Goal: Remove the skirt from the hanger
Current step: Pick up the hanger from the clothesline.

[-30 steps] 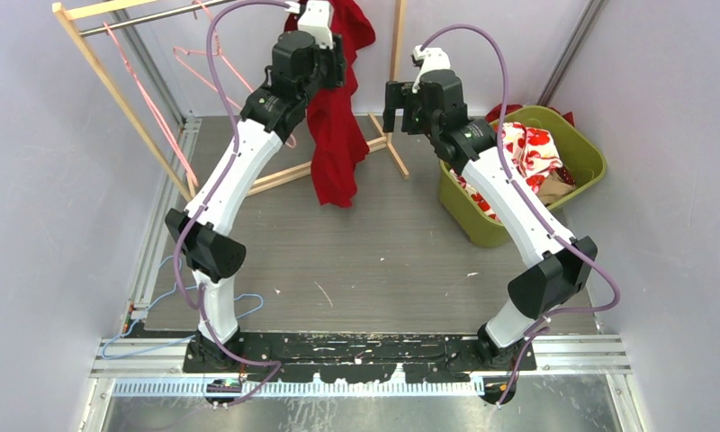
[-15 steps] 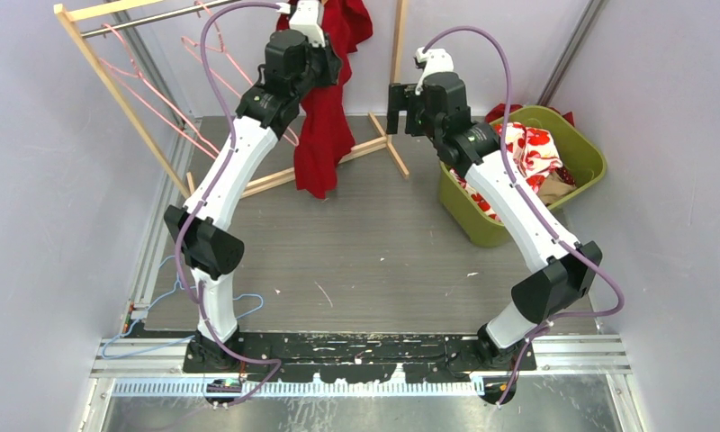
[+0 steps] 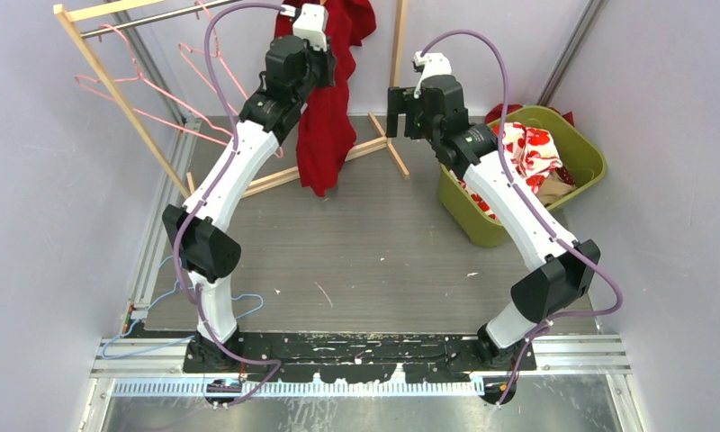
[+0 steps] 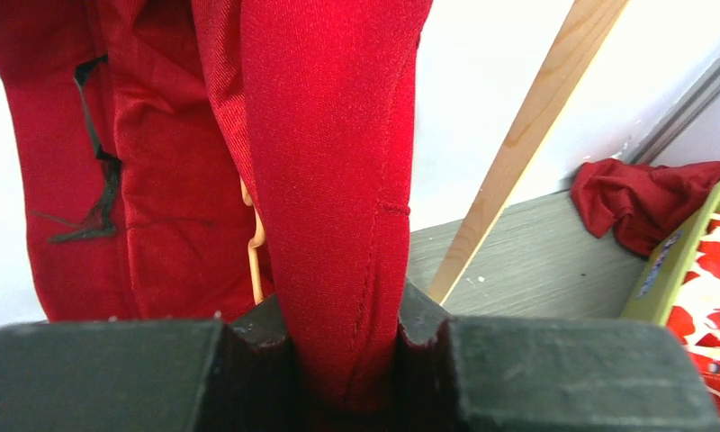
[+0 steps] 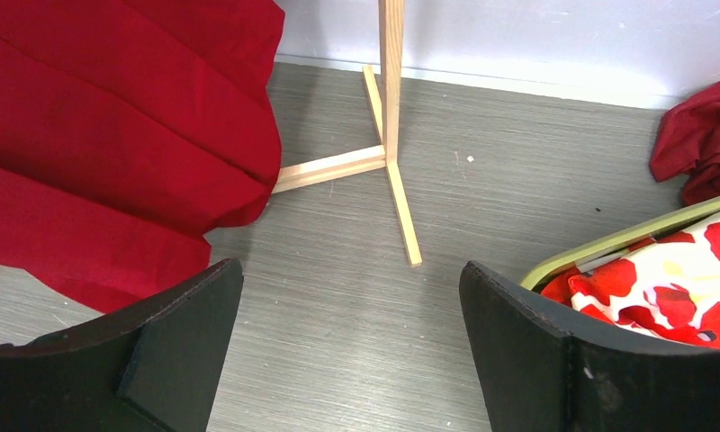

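The red skirt (image 3: 328, 135) hangs from the rail at the top centre, its hem above the floor. My left gripper (image 3: 325, 70) is high on it, shut on a fold of the cloth. In the left wrist view that fold (image 4: 338, 180) runs down between the two dark jaws of the left gripper (image 4: 343, 337), which press it from both sides. A thin peach hanger wire (image 4: 256, 243) shows just behind the fold. My right gripper (image 3: 398, 110) hovers to the right of the skirt, open and holding nothing (image 5: 347, 333). The skirt's hem (image 5: 113, 135) lies to its left.
A wooden rack (image 3: 95, 63) carries pink hangers (image 3: 149, 90) on the left; its right post and foot (image 5: 391, 90) stand by the skirt. A green basket (image 3: 583, 153) with floral cloth (image 3: 532, 148) sits right, red cloth (image 5: 703, 135) behind it. Blue hanger (image 3: 172, 297) lies on the floor.
My left gripper has shut on the skirt's fold and drawn it slightly left. The pink hangers have swung along the rail. The right arm has hardly moved.
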Robot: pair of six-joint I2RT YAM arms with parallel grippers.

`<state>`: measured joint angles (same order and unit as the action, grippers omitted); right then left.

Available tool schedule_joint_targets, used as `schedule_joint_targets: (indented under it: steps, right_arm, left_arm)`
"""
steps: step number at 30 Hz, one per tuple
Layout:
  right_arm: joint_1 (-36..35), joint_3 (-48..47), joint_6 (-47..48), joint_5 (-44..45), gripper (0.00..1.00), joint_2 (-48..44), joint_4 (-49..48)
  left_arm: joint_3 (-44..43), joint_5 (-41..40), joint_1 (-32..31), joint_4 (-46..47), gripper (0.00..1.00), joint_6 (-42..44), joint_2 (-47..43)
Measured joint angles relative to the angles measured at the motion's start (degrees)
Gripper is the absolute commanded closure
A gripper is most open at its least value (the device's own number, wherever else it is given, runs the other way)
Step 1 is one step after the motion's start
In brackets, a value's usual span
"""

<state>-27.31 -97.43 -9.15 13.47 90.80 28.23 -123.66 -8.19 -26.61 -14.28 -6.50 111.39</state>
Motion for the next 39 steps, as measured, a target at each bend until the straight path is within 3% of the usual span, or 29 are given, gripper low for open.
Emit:
schedule_joint_targets:
  steps: [22, 39]
  right_arm:
    - [0.0, 0.1, -0.7, -0.3, 0.05, 4.1, -0.3]
    - [0.0, 1.1, -0.5, -0.3, 0.05, 4.1, -0.4]
  left_arm:
    - [4.4, -1.9, -0.5, 9.8, 1.0, 9.0, -5.5]
    - [23.6, 1.5, -0.4, 7.9, 1.0, 8.5, -16.7]
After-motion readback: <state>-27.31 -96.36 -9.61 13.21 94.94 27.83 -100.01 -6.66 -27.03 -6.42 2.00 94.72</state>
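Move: The left hand already pinches the red skirt over its hanger. From that hand the clothesline bar runs about 10 cm ahead and 15 above, with no sideways offset. The wooden post stands some 12 ahead, 16 to the right and a little lower, and the nearer pink hanger about 22 to the left, level both ahead and in height. From the right hand the skirt's middle is roughly 16 cm left, 6 ahead and slightly below. Up first by about 6 cm, the left hand lifts the pinched skirt and hanger, tipping its fingers up, then draws back towards the base and sinks to its starting height, ending some 6 cm farther back, away from the bar, and a little left. Its grip stays shut. The wide-open right hand sinks about 4 cm beside the skirt, drifting slightly forward. ##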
